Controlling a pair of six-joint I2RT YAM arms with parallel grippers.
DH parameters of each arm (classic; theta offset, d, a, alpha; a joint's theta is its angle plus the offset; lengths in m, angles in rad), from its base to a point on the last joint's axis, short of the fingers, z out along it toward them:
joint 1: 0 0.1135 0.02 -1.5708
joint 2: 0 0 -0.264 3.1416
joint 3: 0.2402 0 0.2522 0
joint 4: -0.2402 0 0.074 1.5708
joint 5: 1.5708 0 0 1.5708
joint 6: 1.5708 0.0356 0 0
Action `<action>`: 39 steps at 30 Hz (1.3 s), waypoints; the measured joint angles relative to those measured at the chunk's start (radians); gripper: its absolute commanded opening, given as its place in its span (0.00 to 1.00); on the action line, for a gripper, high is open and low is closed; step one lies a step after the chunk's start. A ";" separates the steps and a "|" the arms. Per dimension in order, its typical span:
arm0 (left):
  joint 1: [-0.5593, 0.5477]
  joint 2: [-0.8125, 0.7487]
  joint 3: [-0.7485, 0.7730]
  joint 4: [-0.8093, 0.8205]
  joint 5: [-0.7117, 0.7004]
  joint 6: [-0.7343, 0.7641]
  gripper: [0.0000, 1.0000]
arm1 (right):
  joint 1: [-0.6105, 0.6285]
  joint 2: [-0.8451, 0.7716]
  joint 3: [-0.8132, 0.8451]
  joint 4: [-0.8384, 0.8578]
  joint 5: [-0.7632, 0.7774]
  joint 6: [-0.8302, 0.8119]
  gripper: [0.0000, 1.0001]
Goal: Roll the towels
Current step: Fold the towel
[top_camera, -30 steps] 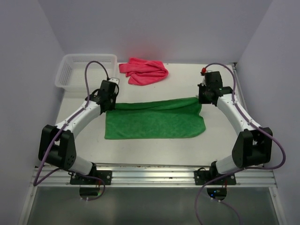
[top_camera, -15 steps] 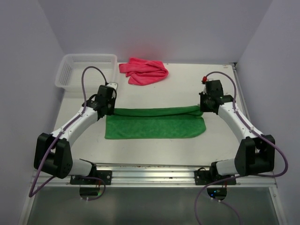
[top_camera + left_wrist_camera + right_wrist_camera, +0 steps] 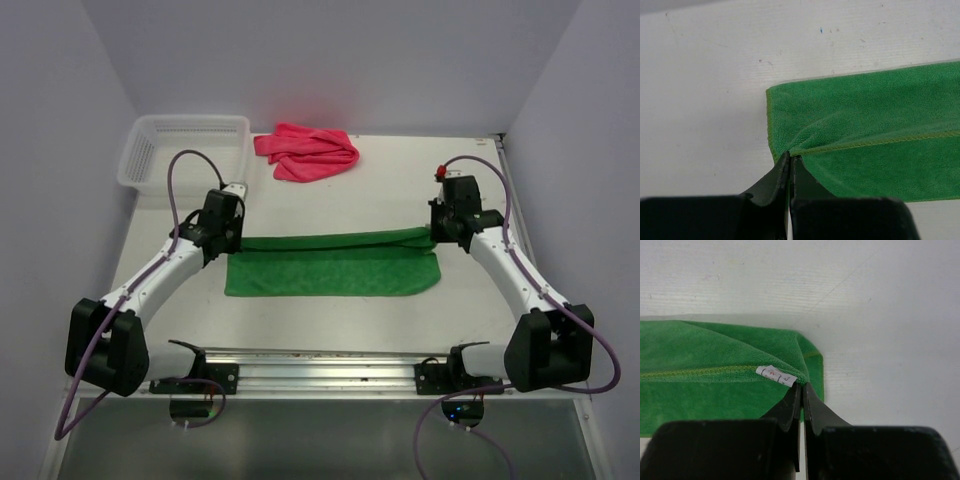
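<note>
The bright green towel [image 3: 330, 275] lies flat across the middle of the table, with a narrow strip along its far side doubled over onto it. My left gripper [image 3: 222, 241] is shut on the left corner of that strip's hemmed edge; in the left wrist view the fingertips [image 3: 790, 156] pinch the green towel [image 3: 880, 120] low over the table. My right gripper [image 3: 438, 236] is shut on the right corner. The right wrist view shows its tips [image 3: 802, 386] closed on the green towel [image 3: 700, 345] beside a small white label [image 3: 776, 375]. The pink-red towel [image 3: 306, 151] lies crumpled at the back.
A white mesh basket [image 3: 150, 150] stands at the back left corner, close behind the left arm. Walls close in the table on the left, back and right. A metal rail [image 3: 320, 362] runs along the near edge by the arm bases.
Both grippers have come down and slightly nearer with the towel's far edge. The raised fold has flattened into a narrow strip on the towel.
</note>
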 measured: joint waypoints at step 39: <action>-0.080 -0.010 -0.062 -0.052 -0.006 -0.109 0.03 | 0.017 -0.105 -0.162 -0.065 0.006 0.096 0.05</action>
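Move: Both hands already hold the green towel's raised far edge near its ends. From the left hand, the near left corner lies about 9 cm back, 3 cm left and 8 below; the red towel is some 26 cm ahead and 17 right, the white basket about 26 ahead and 12 left. From the right hand, the near right corner lies roughly 11 cm straight back and 10 below. Back and down, both arms carry the pinched edge over the lower layer towards the towel's near edge. The right goes about 5.5 cm back and sinks nearly 4; the left starts slowly, covers roughly 3.5 cm back with 2.5 down, and edges inwards to the right late on. Wrists tip slightly downwards, fingers staying shut on the cloth. ##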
